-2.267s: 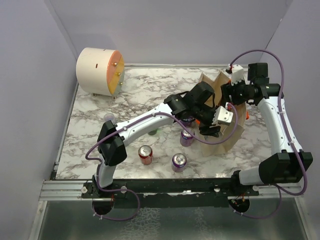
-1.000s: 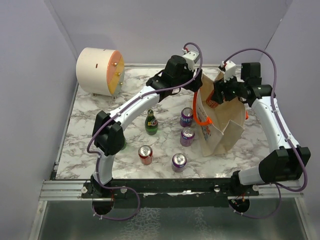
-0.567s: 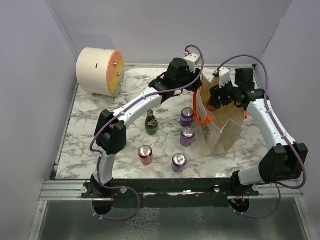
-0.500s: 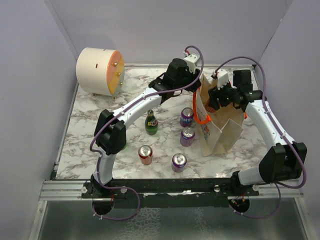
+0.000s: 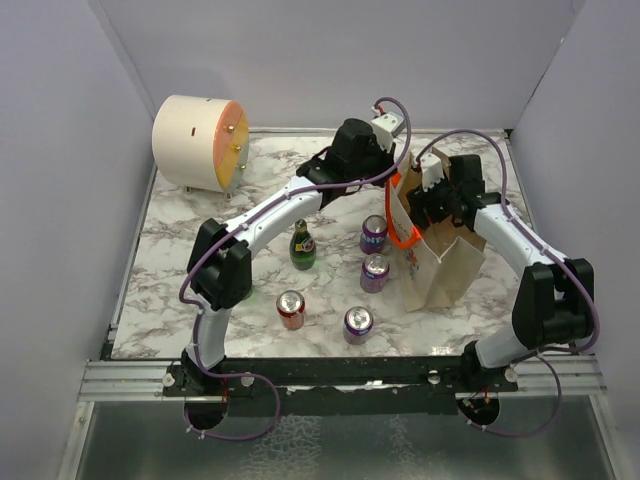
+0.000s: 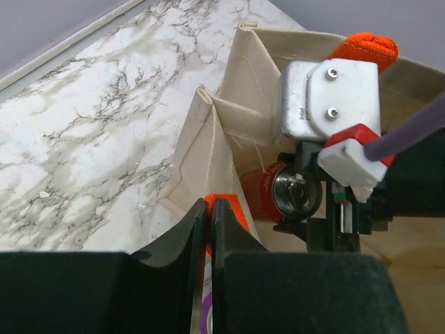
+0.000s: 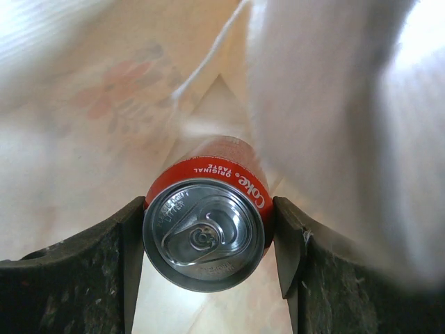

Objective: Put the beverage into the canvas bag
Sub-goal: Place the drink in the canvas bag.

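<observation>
The canvas bag (image 5: 447, 262) stands upright right of the middle, its mouth open. My left gripper (image 5: 398, 178) (image 6: 210, 206) reaches over from the left and is shut on the bag's near orange handle (image 6: 235, 211). The other handle (image 6: 364, 47) lies over the far rim. My right gripper (image 5: 427, 197) (image 7: 206, 236) is shut on the beverage, a red Coke can (image 7: 205, 233) (image 6: 267, 196), top toward the wrist camera. It hangs inside the bag's mouth, with beige canvas (image 7: 97, 104) all round it. In the top view the can is hidden.
Three purple cans (image 5: 373, 233) (image 5: 375, 272) (image 5: 357, 323), a red can (image 5: 290, 308) and a green bottle (image 5: 302, 245) stand on the marble table (image 5: 200, 230) left of the bag. A cream drum (image 5: 197, 142) lies at the back left. Walls close three sides.
My left gripper has closed on the orange handle at the bag's rim. My right arm has swung left and down, carrying the red can into the bag's mouth.
</observation>
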Motion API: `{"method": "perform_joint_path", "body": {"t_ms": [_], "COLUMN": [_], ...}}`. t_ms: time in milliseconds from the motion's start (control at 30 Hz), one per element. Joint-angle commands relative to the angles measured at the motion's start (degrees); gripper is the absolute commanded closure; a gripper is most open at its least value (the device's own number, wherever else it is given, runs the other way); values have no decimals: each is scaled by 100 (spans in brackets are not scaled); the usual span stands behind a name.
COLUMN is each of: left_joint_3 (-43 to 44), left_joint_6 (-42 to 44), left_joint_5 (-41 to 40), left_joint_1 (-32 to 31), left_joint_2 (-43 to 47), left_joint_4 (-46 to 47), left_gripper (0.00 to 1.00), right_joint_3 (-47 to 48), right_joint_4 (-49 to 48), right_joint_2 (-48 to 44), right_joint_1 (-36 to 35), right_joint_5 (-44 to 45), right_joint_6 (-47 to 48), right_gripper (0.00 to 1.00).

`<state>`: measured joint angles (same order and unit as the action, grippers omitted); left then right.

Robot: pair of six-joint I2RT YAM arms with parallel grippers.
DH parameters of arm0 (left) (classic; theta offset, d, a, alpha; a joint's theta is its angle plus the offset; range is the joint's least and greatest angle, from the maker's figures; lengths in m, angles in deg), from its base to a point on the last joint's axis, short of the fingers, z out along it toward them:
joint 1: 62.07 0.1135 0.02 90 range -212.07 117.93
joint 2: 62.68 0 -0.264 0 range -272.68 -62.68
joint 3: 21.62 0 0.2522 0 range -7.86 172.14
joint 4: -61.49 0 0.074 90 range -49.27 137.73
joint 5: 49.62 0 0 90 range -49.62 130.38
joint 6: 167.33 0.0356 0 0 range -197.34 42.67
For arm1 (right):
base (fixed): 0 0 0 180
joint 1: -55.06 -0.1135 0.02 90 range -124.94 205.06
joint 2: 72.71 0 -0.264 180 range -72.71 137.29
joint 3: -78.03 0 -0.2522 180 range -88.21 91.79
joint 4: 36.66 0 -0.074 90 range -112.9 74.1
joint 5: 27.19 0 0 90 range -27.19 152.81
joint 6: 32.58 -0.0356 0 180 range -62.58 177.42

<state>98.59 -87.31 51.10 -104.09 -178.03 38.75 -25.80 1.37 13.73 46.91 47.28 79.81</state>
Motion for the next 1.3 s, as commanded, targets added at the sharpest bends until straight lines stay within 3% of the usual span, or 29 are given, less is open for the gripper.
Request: {"method": "perform_joint_path", "body": {"t_ms": [0,633,967,1267], "left_joint_3": [-188,-643,-608,-112], "left_joint_6": [262,651,745,536], "left_joint_5": [363,497,480,446], "left_joint_1": [-16,-51,-52,-58], "left_joint_2": [230,584,556,209], "left_joint_4": [-173,-554,-575,-445], "left_gripper": [100,100,100,100], "right_joint_3": [61,-11,14,7], "right_joint_4": [-1150,-1860,-1747,-1250], "right_joint_2": [89,480,802,971], "right_joint_1": [-3,19,261,269], "right_joint_5": [432,1550,1245,459], "right_joint_6": [-6,-131,-541,-631], "right_gripper": [96,97,94,78]}}
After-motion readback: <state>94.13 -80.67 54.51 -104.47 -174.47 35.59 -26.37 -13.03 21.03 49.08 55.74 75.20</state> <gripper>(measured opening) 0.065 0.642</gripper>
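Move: The right gripper already holds the red can inside the canvas bag. The bag's far end, down near its floor, lies about 8 cm ahead, 2 cm right and 8 cm below it. Outside the bag, one purple can stands some 12 cm left and 3 cm back of this hand, a second 12 cm left and 12 cm back, both about 6 cm lower. From the left gripper the bag's far end is roughly 2 cm ahead, 10 cm right and 20 cm below. Keep the right fingers closed on the red can and push it about 5 cm forward inside the bag towards the far end, bearing some 3 cm right and sinking slightly late on, while the hand swings roughly 10 degrees clockwise. Keep the left gripper pinched on the orange handle and ease it about 2.5 cm back, a little down and left. ##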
